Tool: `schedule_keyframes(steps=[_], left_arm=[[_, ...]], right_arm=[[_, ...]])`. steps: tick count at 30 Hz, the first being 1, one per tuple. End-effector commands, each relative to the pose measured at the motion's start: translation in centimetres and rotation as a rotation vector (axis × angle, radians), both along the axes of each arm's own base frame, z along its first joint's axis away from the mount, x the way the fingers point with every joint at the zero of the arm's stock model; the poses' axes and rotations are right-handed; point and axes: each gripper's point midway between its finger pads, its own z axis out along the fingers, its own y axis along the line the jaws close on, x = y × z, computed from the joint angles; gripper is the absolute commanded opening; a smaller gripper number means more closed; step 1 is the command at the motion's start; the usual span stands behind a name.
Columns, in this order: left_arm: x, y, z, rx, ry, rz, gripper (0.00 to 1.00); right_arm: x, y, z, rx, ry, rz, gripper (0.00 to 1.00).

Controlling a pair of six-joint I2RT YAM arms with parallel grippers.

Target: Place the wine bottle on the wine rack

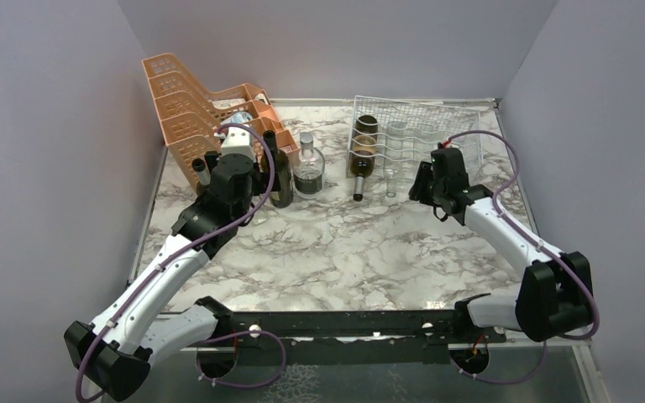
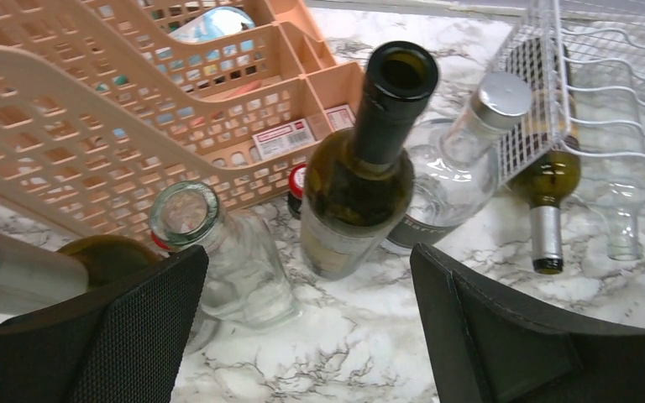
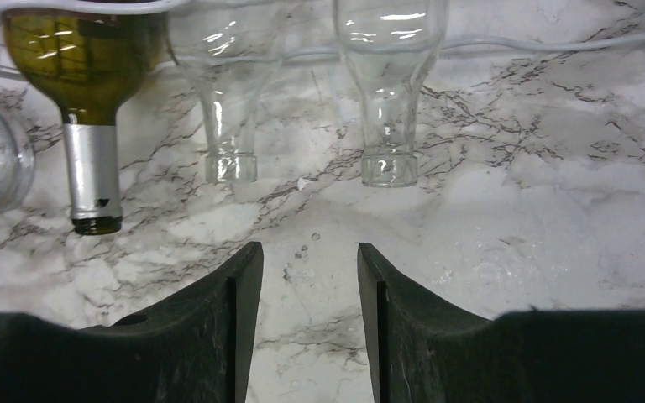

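Note:
An upright dark green wine bottle [image 2: 359, 172] with an open black neck stands on the marble table, just beyond my left gripper [image 2: 306, 256]. That gripper is open and holds nothing. The same bottle [image 1: 281, 178] stands beside the orange trays in the top view. The white wire wine rack [image 1: 462, 126] sits at the back right. In it lie a green bottle [image 3: 84, 75] with a silver neck and two clear bottles [image 3: 228, 126] [image 3: 390, 109], necks toward me. My right gripper [image 3: 308, 248] is open over bare marble, short of those necks.
Orange perforated stacked trays [image 1: 189, 109] stand at the back left. Around the wine bottle stand a clear open jar-like bottle [image 2: 218, 252], a clear bottle with a silver cap [image 2: 474, 143] and a foil-necked bottle [image 2: 25, 273] at the left edge. Grey walls enclose the table.

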Motion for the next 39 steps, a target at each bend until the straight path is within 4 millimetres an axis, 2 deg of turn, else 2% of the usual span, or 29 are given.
schedule_keyframes(steps=[1, 7, 11, 15, 21, 24, 28, 32, 36, 39], left_arm=[[0.3, 2.6, 1.7, -0.011, -0.032, 0.126, 0.95], [0.6, 3.0, 1.7, -0.009, -0.01, 0.147, 0.84], [0.7, 2.9, 1.7, -0.003, -0.006, 0.136, 0.81], [1.3, 3.5, 0.8, 0.045, 0.014, 0.169, 0.75], [2.1, 5.5, -0.8, 0.112, 0.051, 0.261, 0.67], [2.5, 5.4, -1.5, 0.107, 0.072, 0.251, 0.64], [2.8, 5.0, -2.5, 0.101, 0.099, 0.229, 0.52], [2.7, 5.0, -2.7, 0.116, 0.103, 0.213, 0.34], [2.4, 4.5, -2.0, 0.12, 0.096, 0.158, 0.17], [1.8, 2.9, -1.2, 0.113, 0.11, 0.041, 0.07]], right_arm=[[-1.6, 1.2, 0.8, 0.072, 0.014, 0.063, 0.49], [-1.8, 2.1, 2.6, 0.11, -0.013, 0.112, 0.49], [-1.7, 2.4, 3.5, 0.119, -0.036, 0.128, 0.49], [-1.9, 2.8, 3.9, 0.137, -0.04, 0.147, 0.49], [-2.3, 3.0, 4.1, 0.148, -0.04, 0.157, 0.49], [-2.4, 3.0, 4.4, 0.149, -0.048, 0.164, 0.49], [-2.5, 3.1, 4.9, 0.153, -0.061, 0.179, 0.49], [-2.6, 3.7, 5.3, 0.162, -0.069, 0.225, 0.49], [-2.8, 4.4, 5.7, 0.168, -0.071, 0.284, 0.49], [-2.8, 4.8, 6.0, 0.171, -0.085, 0.326, 0.49]])
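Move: The empty clear bottle still standing by the orange crate is about 4 cm to the left hand's left and 3 ahead, its middle some 14 cm below. The green wine bottle stands 8 cm ahead and 4 right of this hand, the capped clear bottle 12 ahead and 12 right, the brown bottle 3 ahead and 14 left. From the right hand, the empty clear bottle lies some 45 cm left, about level fore and aft, its middle 2 cm higher. The empty clear bottle's neck is pinched between the left fingers, which close from wide open as the hand shifts about 5 cm left towards it, sinks 3 and reaches slightly forward, turning some 10 degrees counter-clockwise and tipping down a little. The empty right hand, fingers still half open, rises and drifts left about 4 cm each and backs 3 cm away from the rack, turning counter-clockwise. ##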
